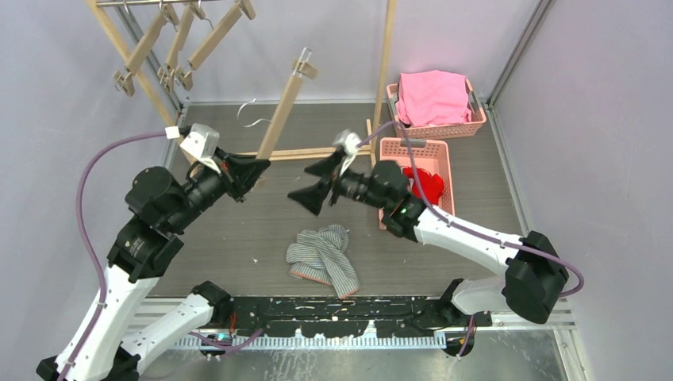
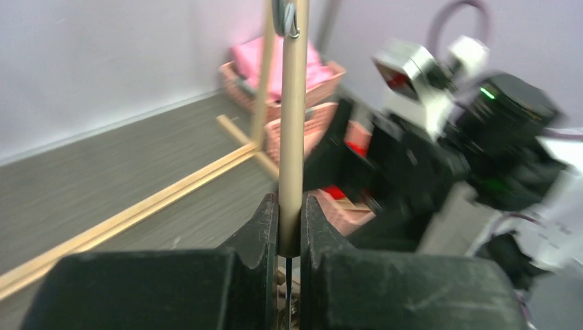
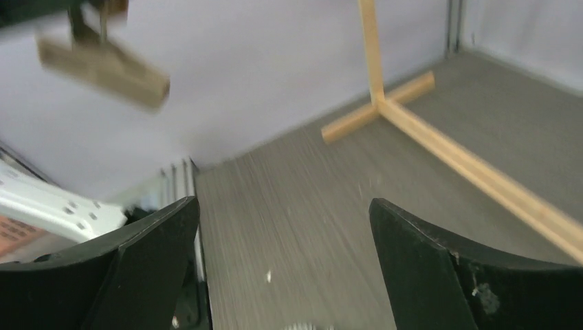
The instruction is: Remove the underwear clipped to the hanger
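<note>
A grey-and-white striped underwear (image 1: 324,258) lies crumpled on the floor in front of both arms. A red underwear (image 1: 425,184) sits in the near pink basket (image 1: 397,148). My left gripper (image 1: 255,168) (image 2: 289,227) is shut on the lower end of a wooden hanger (image 1: 282,111) (image 2: 292,124), holding it up at a slant. No cloth shows on that hanger. Just right of it, my right gripper (image 1: 314,184) (image 3: 284,227) stands wide open above the floor with nothing between its fingers. One wooden clip of the hanger (image 3: 103,62) shows blurred at the upper left of the right wrist view.
A far basket (image 1: 468,127) holds a pink cloth (image 1: 432,95). Bare wooden hangers (image 1: 178,44) hang from the rack at the back left. The rack's wooden base (image 1: 317,152) (image 3: 440,144) crosses the floor, and its post (image 1: 386,55) rises beside the baskets. Walls close in on three sides.
</note>
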Tool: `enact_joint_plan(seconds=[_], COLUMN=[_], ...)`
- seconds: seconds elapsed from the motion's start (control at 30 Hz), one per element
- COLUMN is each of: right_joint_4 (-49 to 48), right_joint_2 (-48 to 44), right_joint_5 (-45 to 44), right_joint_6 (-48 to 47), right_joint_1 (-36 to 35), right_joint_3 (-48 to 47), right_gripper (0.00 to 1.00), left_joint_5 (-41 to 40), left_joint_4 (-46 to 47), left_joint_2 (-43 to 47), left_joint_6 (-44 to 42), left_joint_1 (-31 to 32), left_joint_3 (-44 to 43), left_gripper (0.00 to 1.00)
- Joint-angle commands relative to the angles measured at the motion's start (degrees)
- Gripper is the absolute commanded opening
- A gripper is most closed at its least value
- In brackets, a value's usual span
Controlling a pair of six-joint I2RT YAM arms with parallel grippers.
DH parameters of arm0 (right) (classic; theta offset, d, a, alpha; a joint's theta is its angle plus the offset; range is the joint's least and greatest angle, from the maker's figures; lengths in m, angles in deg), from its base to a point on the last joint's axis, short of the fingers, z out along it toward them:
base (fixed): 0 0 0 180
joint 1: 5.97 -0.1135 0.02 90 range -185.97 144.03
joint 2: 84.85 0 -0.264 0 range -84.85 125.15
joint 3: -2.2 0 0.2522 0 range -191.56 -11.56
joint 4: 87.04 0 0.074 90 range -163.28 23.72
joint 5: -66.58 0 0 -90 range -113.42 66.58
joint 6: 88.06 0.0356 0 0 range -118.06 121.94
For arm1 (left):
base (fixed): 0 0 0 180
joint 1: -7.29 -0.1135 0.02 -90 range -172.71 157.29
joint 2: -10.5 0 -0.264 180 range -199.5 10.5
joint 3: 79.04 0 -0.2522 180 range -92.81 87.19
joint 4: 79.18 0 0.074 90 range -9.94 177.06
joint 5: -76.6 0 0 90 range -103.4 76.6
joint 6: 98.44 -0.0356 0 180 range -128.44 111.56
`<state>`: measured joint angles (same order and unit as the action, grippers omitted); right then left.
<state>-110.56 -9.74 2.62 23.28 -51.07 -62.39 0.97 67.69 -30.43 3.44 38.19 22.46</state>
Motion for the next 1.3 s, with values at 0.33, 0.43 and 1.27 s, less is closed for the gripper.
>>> enact_joint_plan(seconds=[0.33,0.43,1.27], right_joint_4=[27.6,27.6,44.8], right_joint_2=[0.3,2.7,-1.6], right_joint_5=[-34.7,-36.9,-75.9], right_joint_6=[-10.0,-8.5,-4.5], right_joint_1=[-21.2,-24.3,-24.4], right_joint_3=[12.0,12.9,5.9], right_gripper=[1.00,1.00,0.01], left_joint_5=[-23.3,-24.1,-29.6], left_joint_4=[-20.6,-21.2,-33.9], left_joint_2=[-14.5,-16.7,-43.3], left_joint_6=[-6.0,-6.2,-13.3], left_joint_1=[0.0,0.0,-0.3], left_joint_3=[-13.9,-16.7,-53.0], left_gripper=[0.00,0.00,0.00])
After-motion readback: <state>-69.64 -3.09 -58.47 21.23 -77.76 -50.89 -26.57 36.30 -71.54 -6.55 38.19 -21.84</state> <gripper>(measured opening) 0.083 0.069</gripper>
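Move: The striped underwear lies on the floor about 32 cm below the right hand, some 9 cm back and 3 cm to its right. The near pink basket stands about 10 cm ahead of that hand, 25 cm to its right and 30 cm below. The left hand already holds the emptied hanger; the rack rod is about 30 cm ahead and 15 cm above, roughly 5 cm to its left, with the nearest hanging hanger 25 cm ahead, 10 cm left and 8 cm above. The right fingers close on the striped underwear and pinch up a fold, after the open hand has plunged some 30 cm and drawn back about 10, turning from leftward to point down; it then lifts about 4 cm, easing right and forward towards the near basket. The left hand keeps its grip on the hanger and carries it about 15 cm forward towards the rack, dipping and rising again while turning counter-clockwise. ##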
